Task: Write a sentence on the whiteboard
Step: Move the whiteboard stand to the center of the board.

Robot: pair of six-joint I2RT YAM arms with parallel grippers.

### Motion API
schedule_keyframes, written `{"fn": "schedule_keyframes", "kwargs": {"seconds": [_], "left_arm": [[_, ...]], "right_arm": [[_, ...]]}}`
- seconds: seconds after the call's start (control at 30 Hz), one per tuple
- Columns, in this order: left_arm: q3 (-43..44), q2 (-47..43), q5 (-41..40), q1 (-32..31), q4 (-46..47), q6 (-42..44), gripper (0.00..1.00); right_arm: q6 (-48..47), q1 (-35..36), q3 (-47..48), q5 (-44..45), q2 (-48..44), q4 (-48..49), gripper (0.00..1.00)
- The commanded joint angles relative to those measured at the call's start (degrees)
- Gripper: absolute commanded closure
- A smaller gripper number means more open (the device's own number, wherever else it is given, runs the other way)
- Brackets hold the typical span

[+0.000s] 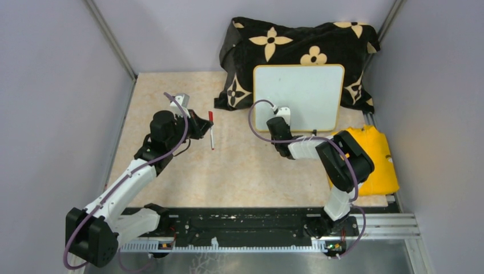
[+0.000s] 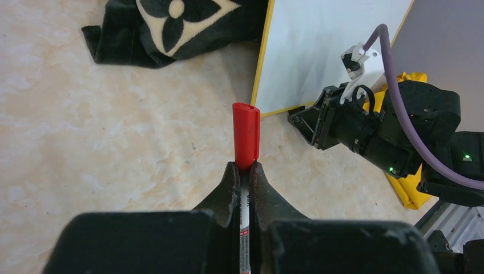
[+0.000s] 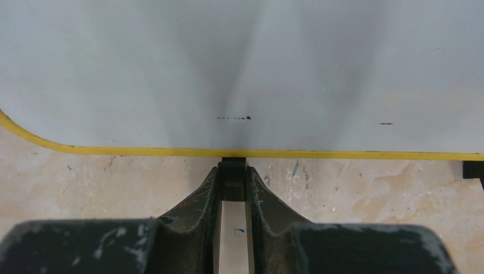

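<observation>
The whiteboard [image 1: 298, 97] [image 3: 240, 68] has a thin yellow frame and leans back against the black flowered cloth at the rear. Its face shows only a few dark specks; the sentence is out of view. My right gripper [image 1: 281, 121] [image 3: 233, 171] sits low at the board's bottom edge, with its fingers pressed on both sides of a black clip foot [image 3: 233, 180]. A second clip foot [image 3: 474, 169] shows at the far right. My left gripper [image 1: 206, 127] [image 2: 245, 166] hovers left of the board, shut on a white marker whose red cap [image 2: 246, 134] sticks out past the fingertips.
A black cloth with cream flowers [image 1: 297, 43] [image 2: 165, 23] is heaped behind the board. A yellow cloth [image 1: 376, 154] lies at the right under the right arm. Grey walls close in both sides, and a metal rail [image 1: 245, 228] runs along the near edge.
</observation>
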Motion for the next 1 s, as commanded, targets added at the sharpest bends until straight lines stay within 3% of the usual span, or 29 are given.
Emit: {"fn": "schedule_keyframes", "kwargs": {"seconds": [0.0, 0.27, 0.5, 0.97], "left_arm": [[1.18, -0.89, -0.46, -0.24, 0.29, 0.27, 1.00], [1.07, -1.58, -0.90, -0.24, 0.21, 0.14, 1.00], [1.05, -2.26, -1.55, -0.24, -0.13, 0.09, 1.00], [1.24, -4.41, -5.36, -0.24, -1.24, 0.18, 1.00]], "right_arm": [[1.20, 1.29, -0.92, -0.22, -2.49, 2.10, 1.00], [6.04, 9.22, -1.40, 5.39, -4.54, -5.66, 1.00], [12.88, 10.90, -0.59, 2.05, -6.50, -11.66, 1.00], [24.85, 22.46, 0.06, 3.66, -5.98, -18.18, 1.00]]}}
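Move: The right fingers already pinch the whiteboard's left foot. The open middle of the table lies some 12 cm to the right hand's left and 8 cm back. The whiteboard's middle is about 9 cm ahead, 8 cm right and 8 cm above that hand; the second foot stands level with it, 13 cm to its right; the yellow cloth is 30 cm right and 12 cm back. From the left hand the table middle is about 12 cm right, 2 cm back and 20 cm below. Keep the right fingers shut on the whiteboard's left foot and drag the board over the table, back towards the base by about 10 cm and left by some 7 cm, towards the table's middle. Stay low the whole way, letting the wrist tip slightly down and turn a few degrees counter-clockwise. ##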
